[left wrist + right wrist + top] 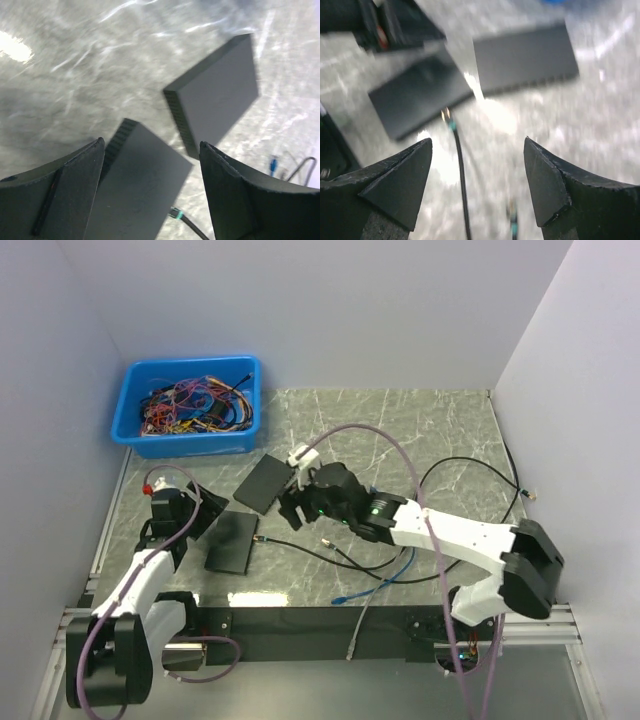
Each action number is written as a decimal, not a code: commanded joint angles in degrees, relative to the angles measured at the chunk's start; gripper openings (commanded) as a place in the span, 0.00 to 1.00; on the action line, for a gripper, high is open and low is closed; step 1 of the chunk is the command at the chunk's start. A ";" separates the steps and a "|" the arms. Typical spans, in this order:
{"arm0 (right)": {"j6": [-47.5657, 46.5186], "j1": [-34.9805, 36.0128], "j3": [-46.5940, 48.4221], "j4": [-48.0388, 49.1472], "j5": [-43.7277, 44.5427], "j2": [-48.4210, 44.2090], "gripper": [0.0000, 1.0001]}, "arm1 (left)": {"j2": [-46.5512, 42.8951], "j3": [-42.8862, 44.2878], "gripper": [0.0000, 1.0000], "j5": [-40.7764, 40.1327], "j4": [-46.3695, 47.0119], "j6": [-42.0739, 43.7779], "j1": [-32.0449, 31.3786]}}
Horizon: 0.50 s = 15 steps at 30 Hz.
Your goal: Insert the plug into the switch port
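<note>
Two flat black switches lie on the marble table (430, 430): the nearer one (232, 542) (145, 175) (420, 95) and the farther one (264, 483) (215, 95) (525, 55). The plug (262, 539) (175, 213) (447, 117), teal-collared on a black cable (461, 175), lies on the table at the nearer switch's right edge; nothing holds it. My left gripper (195, 510) (151, 145) hovers open over the nearer switch's left end. My right gripper (295, 502) (477, 142) is open above the cable, just right of the plug.
A blue bin (190, 405) of tangled wires stands at the back left. A second teal-collared plug (325, 540) (512, 220), a blue cable end (340, 597) and a black cable loop (470, 480) lie to the right. A grey cable (355, 640) hangs over the front edge.
</note>
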 commanded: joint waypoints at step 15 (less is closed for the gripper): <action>25.09 17.59 -0.28 -46.81 9.87 -1.24 0.81 | -7.59 -1.50 0.79 5.31 -0.41 0.57 0.18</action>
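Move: Behind the right hand lies the blue plug, about 16 cm back, 11 cm to its right and 18 cm below. The loose black plug is some 2 cm back and 8 cm right at the same depth; the switch with a black plug in its side stands roughly 15 cm left and 2 cm back, the other switch 12 cm ahead and 7 cm left. From the left hand the blue plug is about 20 cm back, 32 cm right, 5 cm below. Leaving the switches, the empty right hand swings back about 15 cm, sinking 10 cm and going some 8 cm right, towards the blue plug near the table's front edge. Its wrist turns so the open fingers point more steeply down, stopping short above the plug. The left hand, also open and empty, lifts slightly above the plugged switch. ##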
